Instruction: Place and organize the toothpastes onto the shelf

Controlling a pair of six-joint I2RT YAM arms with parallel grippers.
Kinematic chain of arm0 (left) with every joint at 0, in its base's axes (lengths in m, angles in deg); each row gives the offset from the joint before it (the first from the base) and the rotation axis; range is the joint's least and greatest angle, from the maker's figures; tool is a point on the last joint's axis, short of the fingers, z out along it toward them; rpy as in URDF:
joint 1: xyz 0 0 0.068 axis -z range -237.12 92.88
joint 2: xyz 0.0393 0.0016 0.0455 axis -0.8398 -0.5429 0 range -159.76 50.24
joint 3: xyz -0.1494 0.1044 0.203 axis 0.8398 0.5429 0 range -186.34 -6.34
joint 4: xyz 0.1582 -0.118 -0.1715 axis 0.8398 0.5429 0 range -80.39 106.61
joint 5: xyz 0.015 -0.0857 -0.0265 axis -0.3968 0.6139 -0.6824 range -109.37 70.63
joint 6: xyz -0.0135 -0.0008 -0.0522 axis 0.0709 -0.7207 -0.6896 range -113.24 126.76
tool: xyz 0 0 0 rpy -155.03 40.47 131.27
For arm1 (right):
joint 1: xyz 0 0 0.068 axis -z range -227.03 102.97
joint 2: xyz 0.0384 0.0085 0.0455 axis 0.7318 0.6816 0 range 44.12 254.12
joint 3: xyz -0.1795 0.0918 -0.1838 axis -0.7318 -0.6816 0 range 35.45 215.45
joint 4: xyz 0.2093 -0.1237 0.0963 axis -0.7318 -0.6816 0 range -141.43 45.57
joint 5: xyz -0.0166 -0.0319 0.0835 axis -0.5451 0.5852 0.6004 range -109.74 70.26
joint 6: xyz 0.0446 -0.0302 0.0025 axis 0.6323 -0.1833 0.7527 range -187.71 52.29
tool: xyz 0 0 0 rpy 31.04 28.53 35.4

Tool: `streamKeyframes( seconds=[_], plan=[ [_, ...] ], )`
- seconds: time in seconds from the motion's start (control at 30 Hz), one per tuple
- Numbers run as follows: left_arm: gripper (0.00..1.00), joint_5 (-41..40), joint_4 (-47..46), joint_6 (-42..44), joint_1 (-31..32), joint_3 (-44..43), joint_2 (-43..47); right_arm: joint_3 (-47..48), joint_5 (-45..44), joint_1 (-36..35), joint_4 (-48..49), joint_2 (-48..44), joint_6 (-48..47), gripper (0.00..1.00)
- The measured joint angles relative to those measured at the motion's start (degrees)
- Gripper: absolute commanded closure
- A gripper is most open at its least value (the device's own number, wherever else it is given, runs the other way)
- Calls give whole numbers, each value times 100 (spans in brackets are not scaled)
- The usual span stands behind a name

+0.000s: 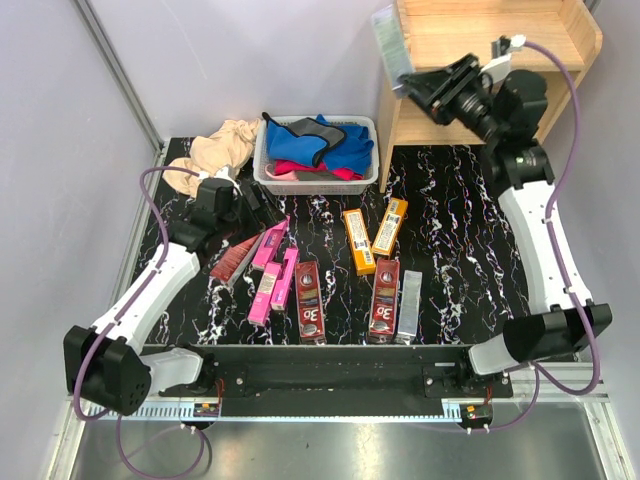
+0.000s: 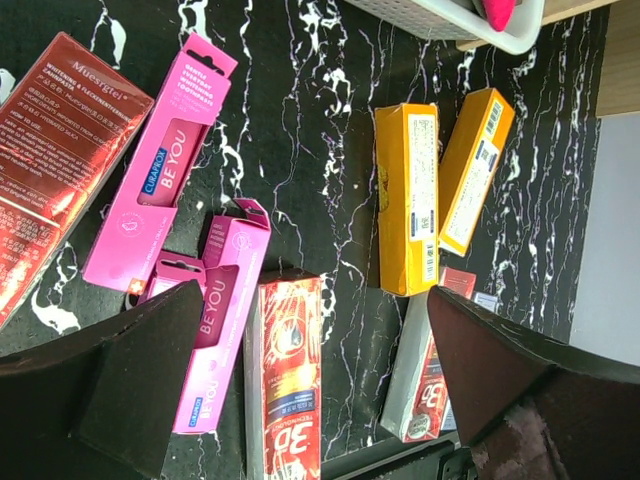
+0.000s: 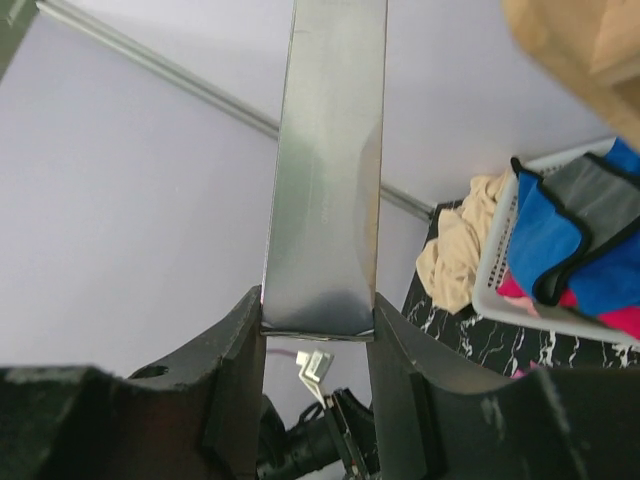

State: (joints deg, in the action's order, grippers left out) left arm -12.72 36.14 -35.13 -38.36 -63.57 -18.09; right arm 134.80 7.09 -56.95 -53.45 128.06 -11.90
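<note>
My right gripper (image 1: 405, 78) is shut on a silver-grey toothpaste box (image 1: 386, 35), held up in the air at the front left corner of the wooden shelf (image 1: 470, 30). In the right wrist view the box (image 3: 330, 170) stands on end, pinched at its lower end between both fingers (image 3: 235, 380). The other toothpastes lie flat on the black marble table: a dark red box (image 1: 232, 258), pink ones (image 1: 270, 243), two orange ones (image 1: 358, 240), two red "3D" boxes (image 1: 309, 300) and a silver one (image 1: 410, 305). My left gripper (image 2: 312, 300) hovers open over the pink boxes (image 2: 160, 170) and a red "3D" box (image 2: 285, 390), holding nothing.
A white plastic basket (image 1: 268, 170) with blue and pink cloths (image 1: 330, 145) stands at the back, just left of the shelf. A beige cloth (image 1: 225, 145) lies beside it at the back left. Pale walls close in the table on both sides.
</note>
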Motion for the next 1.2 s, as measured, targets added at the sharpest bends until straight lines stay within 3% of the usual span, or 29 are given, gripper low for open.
streamKeyframes(
  seconds=[0.27, 0.63, 1.2],
  plan=[
    [1, 50, 2, 85, 0, 2, -125, 927, 310, 752, 11, 734, 472, 91],
    [1, 61, 87, 229, 0, 2, -127, 1705, 643, 1202, -55, 1770, 1091, 90],
    [1, 68, 94, 271, 0, 2, -192, 2839, 678, 1276, -310, 2826, 1528, 86]
  ],
)
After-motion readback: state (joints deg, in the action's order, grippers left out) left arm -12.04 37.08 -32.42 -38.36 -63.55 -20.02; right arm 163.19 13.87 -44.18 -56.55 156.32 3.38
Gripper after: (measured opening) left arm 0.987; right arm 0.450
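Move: The right hand already holds a silver toothpaste box; the left end of the shelf's upper board lies about 20 cm ahead of this hand, 8 cm to its right and some 7 cm below. The lower board is roughly 17 cm ahead, 18 cm right and 30 cm down; the basket is some 12 cm ahead, 16 cm left and 42 cm below. From the idle left hand, that upper-board end lies about 30 cm ahead, 31 cm right and 23 cm higher. Right hand carries the gripped silver box about 14 cm forward and 8 cm right over the upper board. ##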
